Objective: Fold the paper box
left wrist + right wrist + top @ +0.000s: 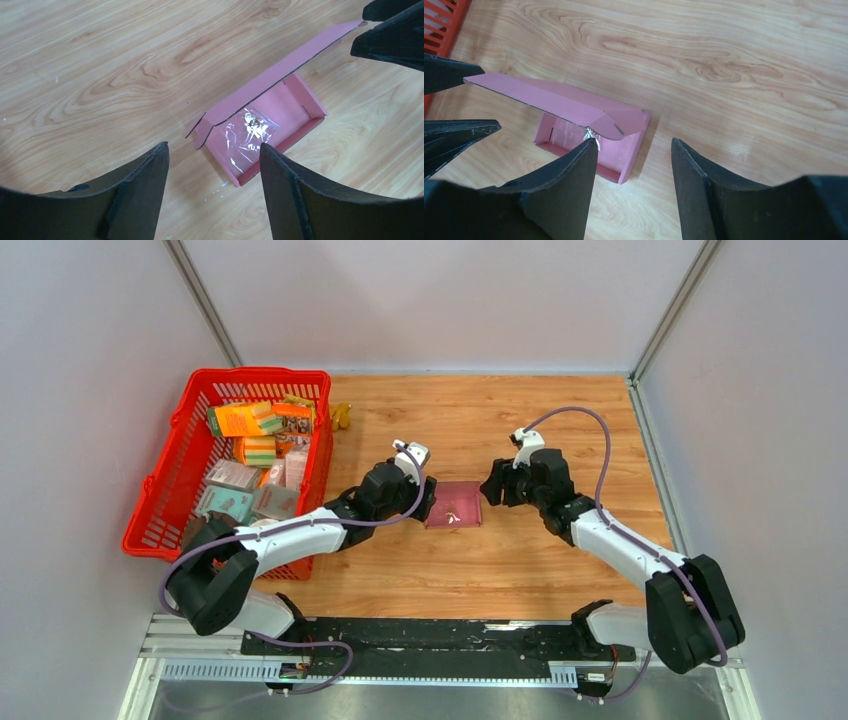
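The paper box is a shallow pink tray lying on the wooden table between my two grippers. Its lid flap stands raised along the far side. A clear plastic bag with a small gold item lies inside. My left gripper is just left of the box, open, with nothing between its fingers. My right gripper is just right of the box, also open and holding nothing. From the right wrist, the box sits ahead of the open gripper, and the lid slants above it.
A red plastic basket with several printed packages stands at the left, close to my left arm. A small yellow object lies beside the basket. White walls close in the table at the back and on both sides.
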You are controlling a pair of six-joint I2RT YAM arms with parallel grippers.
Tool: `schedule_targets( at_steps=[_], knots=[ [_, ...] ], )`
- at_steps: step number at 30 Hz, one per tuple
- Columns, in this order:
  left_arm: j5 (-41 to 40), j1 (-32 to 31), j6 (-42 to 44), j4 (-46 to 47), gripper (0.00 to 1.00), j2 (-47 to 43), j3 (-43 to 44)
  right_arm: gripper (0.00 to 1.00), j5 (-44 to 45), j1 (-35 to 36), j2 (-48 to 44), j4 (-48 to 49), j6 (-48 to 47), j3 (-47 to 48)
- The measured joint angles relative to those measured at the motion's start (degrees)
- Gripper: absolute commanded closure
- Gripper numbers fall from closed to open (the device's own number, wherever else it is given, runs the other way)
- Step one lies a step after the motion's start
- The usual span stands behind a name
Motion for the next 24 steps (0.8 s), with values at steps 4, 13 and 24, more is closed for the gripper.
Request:
schedule_targets(
  at_steps=[4, 13, 24],
  knots=[
    [-0.07, 0.00, 0.90, -1.01, 0.26, 0.37, 0.66, 0.47, -0.15, 0.04, 1.33, 2.69, -1.53, 0.00],
    [1.86, 0.00, 2.64, -3.74, 0.46, 5.53, 6.36, 0.60, -0.76, 1.53, 3.63, 6.12, -3.17, 0.04],
    [1.14, 0.00, 2.73, -6.80, 0.69, 7.72, 8.11, 0.81, 0.11, 3.15, 7.19, 5.03, -4.15, 2.32]
  ],
)
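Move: Just ahead of the left hand, about 1 cm forward, 2 cm to the right and 2 cm lower, is the raised lid's left corner; the tray's middle is some 6 cm right, 1 cm back and 7 cm down, and the plastic bag in the tray is about 5 cm right, 1 cm back and 8 cm down. For the right hand the lid's right corner is 3 cm left, 1 cm forward and 1 cm down, and the tray's middle 6 cm left, 1 cm back, 7 cm down. Converging on the raised lid from both ends, the right hand goes about 2.5 cm left and a little forward, the left about 1.5 cm right and 1 cm forward; then both sink 1 to 1.5 cm, wrists barely turning. Each brings its fingers around its own corner flap and narrows them to about half the earlier gap or less, starting to gather the folded flaps. ##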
